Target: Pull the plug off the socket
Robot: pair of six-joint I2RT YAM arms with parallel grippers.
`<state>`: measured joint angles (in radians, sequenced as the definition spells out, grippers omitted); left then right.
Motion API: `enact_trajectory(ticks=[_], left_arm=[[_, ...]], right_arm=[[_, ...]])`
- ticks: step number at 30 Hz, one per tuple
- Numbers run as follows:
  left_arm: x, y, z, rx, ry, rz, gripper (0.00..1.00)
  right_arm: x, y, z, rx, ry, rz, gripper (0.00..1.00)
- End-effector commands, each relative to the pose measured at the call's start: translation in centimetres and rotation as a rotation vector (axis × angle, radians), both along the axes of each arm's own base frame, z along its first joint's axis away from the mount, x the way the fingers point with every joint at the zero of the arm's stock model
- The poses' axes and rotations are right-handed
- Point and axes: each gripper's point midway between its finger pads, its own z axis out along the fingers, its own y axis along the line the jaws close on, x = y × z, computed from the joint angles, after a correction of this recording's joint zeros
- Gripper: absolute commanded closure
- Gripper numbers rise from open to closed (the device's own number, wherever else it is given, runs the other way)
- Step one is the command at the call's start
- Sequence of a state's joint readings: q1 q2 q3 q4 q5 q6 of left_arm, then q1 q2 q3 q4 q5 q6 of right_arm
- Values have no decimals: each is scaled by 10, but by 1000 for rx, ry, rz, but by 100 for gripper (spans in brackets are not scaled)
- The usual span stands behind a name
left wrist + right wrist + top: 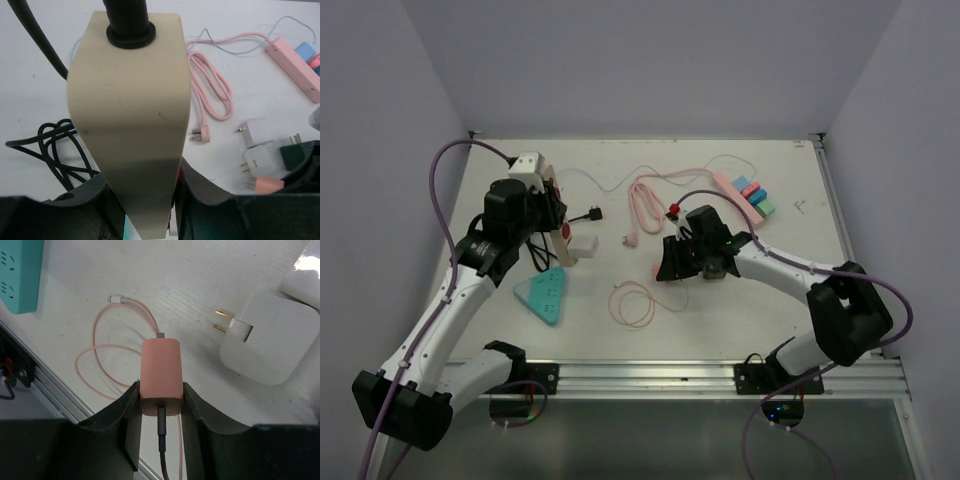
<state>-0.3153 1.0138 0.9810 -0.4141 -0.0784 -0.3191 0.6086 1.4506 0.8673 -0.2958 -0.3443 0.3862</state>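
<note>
A cream power strip [130, 115] with a black cord is clamped between my left gripper's [150, 200] fingers; in the top view the strip [552, 200] is held at the table's left, with the left gripper [558, 222] on it. My right gripper [160, 395] is shut on a salmon-pink charger plug [160, 372], which has a dark cable in its near end. The plug hangs free above the table, apart from the strip. Its prongs show at its far end. In the top view the right gripper [672, 262] is at the table's middle.
A white adapter [267, 337] lies prongs-out near the held plug. A teal power strip [545, 293] and a thin pink cable loop [632, 302] lie near the front. A pink power strip [745, 195] with its coiled cord [645, 205] lies at the back.
</note>
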Motion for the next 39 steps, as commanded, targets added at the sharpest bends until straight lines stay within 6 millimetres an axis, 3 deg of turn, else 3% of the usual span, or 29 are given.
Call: enact_trajectory(ticks=[1,4,5,6,7,10,13,19,25,32,39], left_arm=[[-5,-23,49,-127,-134,-102,100],[-11,-29,51,-156,-139,-134,100],[-14,-31,52,-161,-145,-149,100],[-16,-32,53,-167,-148,-158,100],[-18,-32,54,-168,-151,-161,100],[-22,-33,53,-168,-149,-179,100],[-23,-34,51,-163,-141,-187,100],[-27,-36,54,-169,-159,-211,100],[-27,-35,67,-182,-226,-207,100],[-25,-39,73,-204,-261,-226,100],[-21,-41,74,-211,-289,-226,100]], right_arm=[[20,40,17,210,-32,0,96],[29,37,-2,156,-21,-40,82],[32,35,-3,132,-25,-40,61],[36,32,-4,108,-33,-50,51],[34,29,-5,85,-26,-48,34],[35,27,19,82,-79,-24,15],[29,28,44,69,-139,31,5],[8,53,95,162,-201,88,2],[9,77,152,448,-147,-136,1],[10,96,171,643,25,-379,1],[14,117,155,650,161,-481,1]])
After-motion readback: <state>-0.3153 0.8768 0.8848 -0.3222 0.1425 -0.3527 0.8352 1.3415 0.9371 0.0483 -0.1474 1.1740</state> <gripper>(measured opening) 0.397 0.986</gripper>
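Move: The bare spot where I set down the pink plug I hold is just under my right hand, about 1 cm forward, 2 cm left and 4 cm below; the white charger sits 2 cm forward, 2 cm right. The white plug on the strip my left hand holds is some 15 cm left, 6 cm forward and 8 cm above. From my left hand, that spot is 11 cm back, 18 cm right, 20 cm below. I lower my right hand about 3 cm, open the fingers wide and let go of the pink plug on the table, then rise roughly 17 cm while travelling left towards the white plug, swinging the steeply down-pointing fingers up to nearly level. My left hand keeps its grip on the strip, easing back, right and slightly up, turning some 10 degrees clockwise. ##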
